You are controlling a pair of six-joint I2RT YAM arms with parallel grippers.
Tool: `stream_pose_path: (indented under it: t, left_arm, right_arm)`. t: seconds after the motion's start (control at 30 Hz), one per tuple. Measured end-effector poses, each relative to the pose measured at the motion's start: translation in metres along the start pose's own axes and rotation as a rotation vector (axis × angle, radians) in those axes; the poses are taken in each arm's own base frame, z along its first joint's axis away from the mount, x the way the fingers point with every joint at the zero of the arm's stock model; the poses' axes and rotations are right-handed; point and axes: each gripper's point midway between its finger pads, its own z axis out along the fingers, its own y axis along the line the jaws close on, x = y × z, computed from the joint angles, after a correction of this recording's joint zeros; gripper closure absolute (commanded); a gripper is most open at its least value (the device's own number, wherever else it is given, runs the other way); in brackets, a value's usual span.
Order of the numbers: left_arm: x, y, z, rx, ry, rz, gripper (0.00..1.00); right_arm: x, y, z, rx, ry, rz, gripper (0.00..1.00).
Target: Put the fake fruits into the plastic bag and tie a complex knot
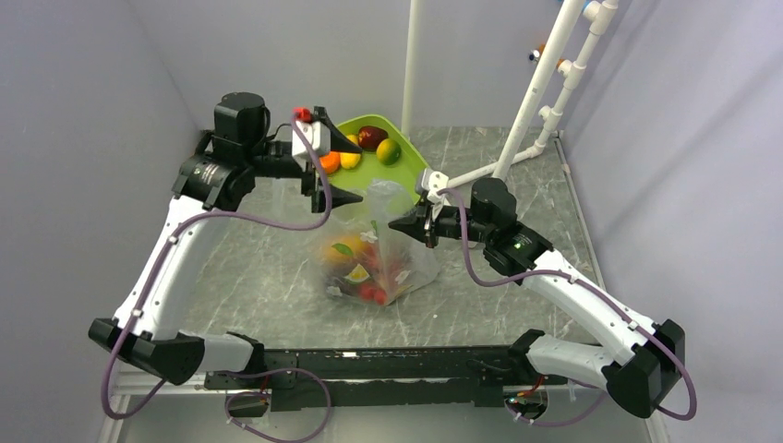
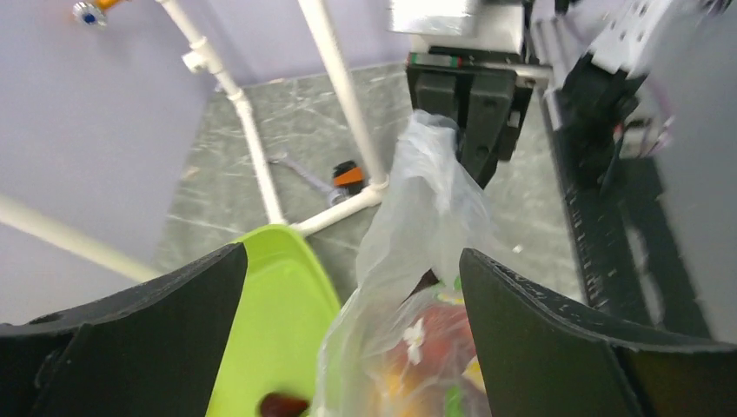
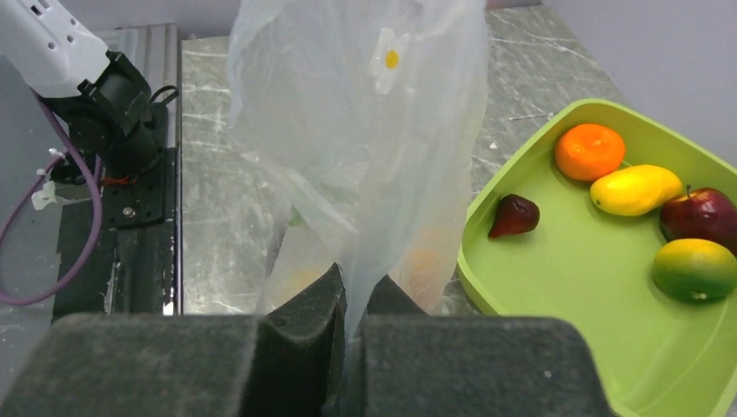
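The clear plastic bag [image 1: 379, 249] stands mid-table with several fake fruits [image 1: 355, 268] inside it. My right gripper [image 1: 397, 224] is shut on a gathered strip of the bag's upper edge, seen in the right wrist view as film pinched at the gripper [image 3: 352, 300]. My left gripper [image 1: 355, 171] hangs open above the bag's top, its fingers apart on either side of the film [image 2: 426, 200] without touching it. More fruits lie in the lime green tray [image 3: 565, 287]: an orange [image 3: 589, 150], a yellow one [image 3: 635, 188], a maroon one [image 3: 704, 213], a green-yellow one [image 3: 695, 269]. No knot shows.
The tray [image 1: 415, 152] sits just behind the bag, under the left gripper. White pipes [image 1: 536, 92] and a white pole [image 1: 411, 65] rise at the back. A small tool with an orange part [image 2: 348, 176] lies by the pipe foot. Grey walls close both sides.
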Motion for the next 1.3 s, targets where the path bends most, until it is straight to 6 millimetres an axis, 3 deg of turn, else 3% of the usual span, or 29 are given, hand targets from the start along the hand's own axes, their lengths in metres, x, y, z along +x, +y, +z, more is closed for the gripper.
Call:
stream_pose_path:
  t: [0.13,0.33,0.57,0.67,0.77,0.8,0.83,0.87,0.93,0.97,1.1,1.3]
  left_arm:
    - [0.000,-0.016,-0.008,0.006,0.093,0.252,0.01]
    - [0.006,-0.051,0.001,0.091,0.160,0.552,0.01]
    - [0.014,-0.051,0.016,0.120,0.204,0.703,0.08]
    - [0.014,-0.053,0.026,0.134,0.199,0.742,0.26]
    - [0.013,-0.056,0.032,0.153,0.191,0.769,0.70]
    - [0.012,-0.058,0.033,0.158,0.187,0.778,0.90]
    - [0.013,-0.058,0.033,0.159,0.187,0.769,1.00]
    - [0.012,-0.059,0.033,0.163,0.182,0.778,1.00]
    - [0.012,-0.060,0.033,0.160,0.184,0.753,1.00]
    - [0.013,-0.060,0.033,0.157,0.186,0.733,1.00]
    - [0.012,-0.055,0.037,0.119,0.182,0.606,1.00]
    - [-0.001,-0.033,0.047,-0.039,0.135,0.348,1.00]
  right_arm:
    - [-0.001,0.002,0.000,-0.008,-0.002,-0.003,1.00]
    - [0.001,0.005,0.000,-0.029,0.001,-0.004,1.00]
    - [0.009,0.013,-0.001,-0.073,0.029,-0.005,1.00]
    - [0.012,0.015,0.000,-0.092,0.037,-0.006,1.00]
    - [0.015,0.015,0.001,-0.098,0.046,-0.009,1.00]
    - [0.016,0.015,0.001,-0.099,0.048,-0.011,0.96]
    - [0.017,0.015,0.001,-0.100,0.051,-0.013,0.86]
    - [0.017,0.015,0.001,-0.100,0.053,-0.014,0.68]
    - [0.018,0.014,0.001,-0.098,0.058,-0.013,0.21]
    - [0.018,0.014,0.001,-0.093,0.060,-0.009,0.05]
    - [0.009,0.008,-0.005,-0.029,0.025,-0.014,0.00]
    - [-0.034,-0.004,-0.011,0.107,-0.164,-0.052,0.00]
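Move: The bag's loose gathered top stands about 3 cm back, 5 cm right and 4 cm below the open left hand. The right hand already pinches the neck lower down, with that top about 8 cm above it, 1 cm forward and 1 cm left. From the left hand, the bagged fruit lie about 4 cm back, 2 cm right and 29 cm below; the green tray is some 15 cm ahead, 1 cm right and 30 cm below. The bag's top is taken by the left hand, which draws back about 5 cm while moving right and sinking, rolling some 40 degrees about its finger line, then pinches it and heads forward, right and slightly up, partly rolling back. The right hand keeps its pinch, easing 2 cm down and slightly back, then opens wide, lets go and rises about 5 cm around the neck. ##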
